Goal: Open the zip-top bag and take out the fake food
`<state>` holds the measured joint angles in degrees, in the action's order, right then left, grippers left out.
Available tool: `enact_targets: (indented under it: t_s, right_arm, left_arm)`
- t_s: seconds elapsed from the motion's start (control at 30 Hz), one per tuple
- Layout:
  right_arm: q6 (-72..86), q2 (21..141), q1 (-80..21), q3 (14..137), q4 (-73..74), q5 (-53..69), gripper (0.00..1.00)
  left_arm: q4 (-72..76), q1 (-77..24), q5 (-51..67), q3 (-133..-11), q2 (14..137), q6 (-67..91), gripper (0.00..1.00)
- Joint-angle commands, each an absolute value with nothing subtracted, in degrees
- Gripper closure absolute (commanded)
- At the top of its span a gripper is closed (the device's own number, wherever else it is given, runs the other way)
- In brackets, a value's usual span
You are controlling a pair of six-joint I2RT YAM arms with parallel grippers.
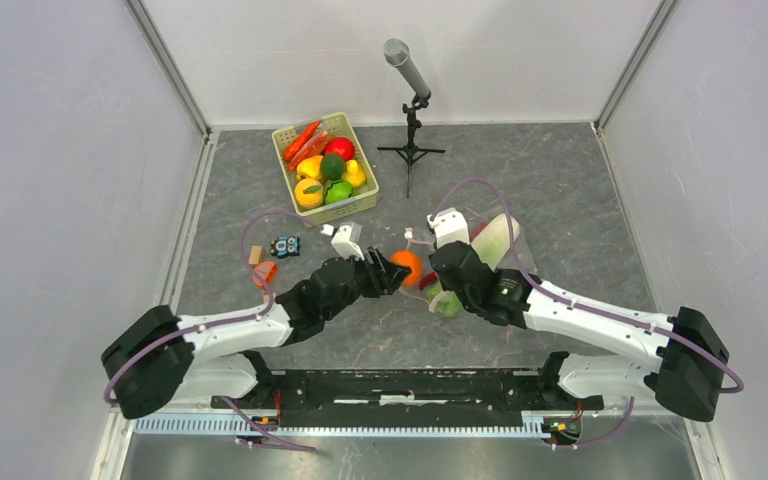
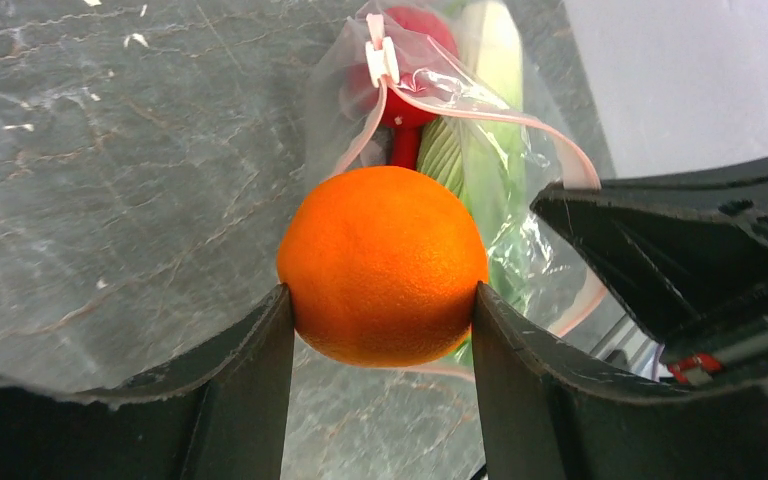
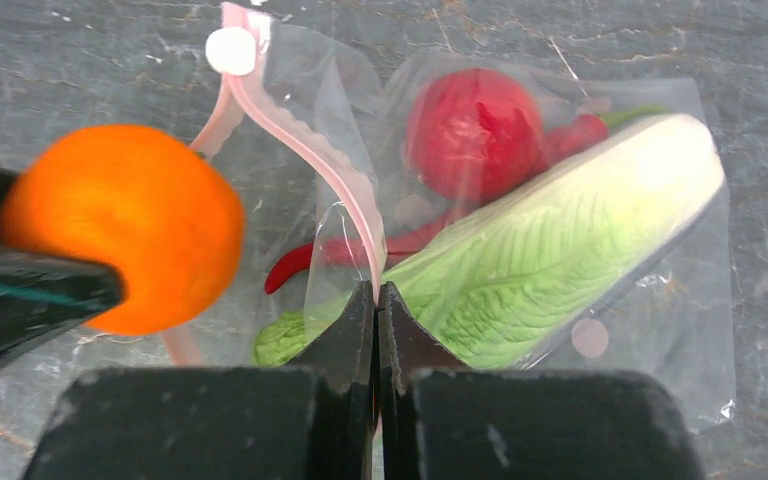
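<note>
The round orange (image 2: 382, 265) is clamped between my left gripper's (image 2: 381, 300) two fingers, held just outside the mouth of the zip-top bag (image 2: 520, 170); it also shows in the overhead view (image 1: 407, 266). The bag's mouth gapes, with its pale pink zip strip (image 3: 300, 140) lifted. My right gripper (image 3: 377, 290) is shut on that strip. Inside the clear bag (image 3: 660, 330) lie a red round piece (image 3: 470, 130), a thin red chili (image 3: 290, 265) and the long white-and-green cabbage (image 3: 560, 240). Both grippers meet near the middle of the table, left (image 1: 398, 272) and right (image 1: 438, 283).
A green lattice basket (image 1: 345, 208) of toy produce stands at the back left. A microphone on a small tripod (image 1: 410, 110) is behind the bag. A few small toys (image 1: 265, 268) lie behind my left arm. Grey walls close both sides.
</note>
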<state>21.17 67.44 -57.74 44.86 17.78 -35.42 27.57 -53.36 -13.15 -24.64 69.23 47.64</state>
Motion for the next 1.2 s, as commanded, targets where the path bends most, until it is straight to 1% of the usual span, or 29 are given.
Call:
enact_targets:
  t_s: [0.0, 0.1, 0.2, 0.3, 0.43, 0.57, 0.8, 1.17]
  right_arm:
    - [19.87, 66.24, -56.85, 43.4, 17.37, -39.45, 1.0]
    - [19.26, 65.42, -56.41, 42.02, 17.38, -40.66, 1.0]
    - [18.6, 63.95, -55.86, 40.56, 17.25, -41.47, 1.0]
    - [17.85, 61.88, -55.56, 39.02, 16.76, -42.09, 1.0]
    - [17.07, 59.36, -55.18, 37.39, 16.32, -42.45, 1.0]
    - [16.14, 57.32, -55.13, 36.18, 15.62, -42.28, 1.0]
    - [13.92, 54.67, -55.02, 34.98, 13.48, -41.7, 1.0]
    - [9.86, 52.54, -55.02, 33.34, 10.61, -39.58, 1.0]
  left_arm:
    - [7.36, -52.93, -12.11, -31.9, 62.58, 39.6, 0.66]
    - [-6.14, -50.27, -13.73, -38.35, 60.57, 37.13, 0.66]
    - [-15.89, -44.01, -11.4, -45.07, 60.83, 33.98, 0.66]
    - [-21.33, -39.09, -11.07, -51.07, 61.79, 29.07, 0.66]
    - [-24.73, -32.31, -11.16, -58.16, 64.97, 24.15, 0.66]
    - [-25.02, -26.05, -10.99, -64.53, 70.72, 20.84, 0.66]
    - [-19.97, -15.75, -10.83, -74.11, 83.12, 20.0, 0.66]
    - [-8.03, -5.68, -9.74, -88.82, 105.37, 18.9, 0.65]
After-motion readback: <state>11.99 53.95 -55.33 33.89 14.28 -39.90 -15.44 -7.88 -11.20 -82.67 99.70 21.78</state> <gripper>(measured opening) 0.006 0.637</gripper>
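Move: The left hand already holds the orange just outside the bag's mouth; the basket lies about 24 cm ahead, 19 cm to its left and some 9 cm lower. The small blue gadget is roughly 6 cm ahead and 29 cm left. The right hand still pinches the bag's rim: the bag's middle is about 7 cm to its right and 1 cm back, the cabbage about 8 cm right and level with it, the orange some 9 cm left and 3 cm back. Keeping the orange pinched, the left hand swings it away from the bag, forward and left by some 27 and 25 cm, rising about 10 cm and then sinking 4 towards the basket, while it turns about 30 degrees counter-clockwise and its left side rolls up. The right hand, shut on the rim, draws the bag nearly 6 cm to the right, then holds. ##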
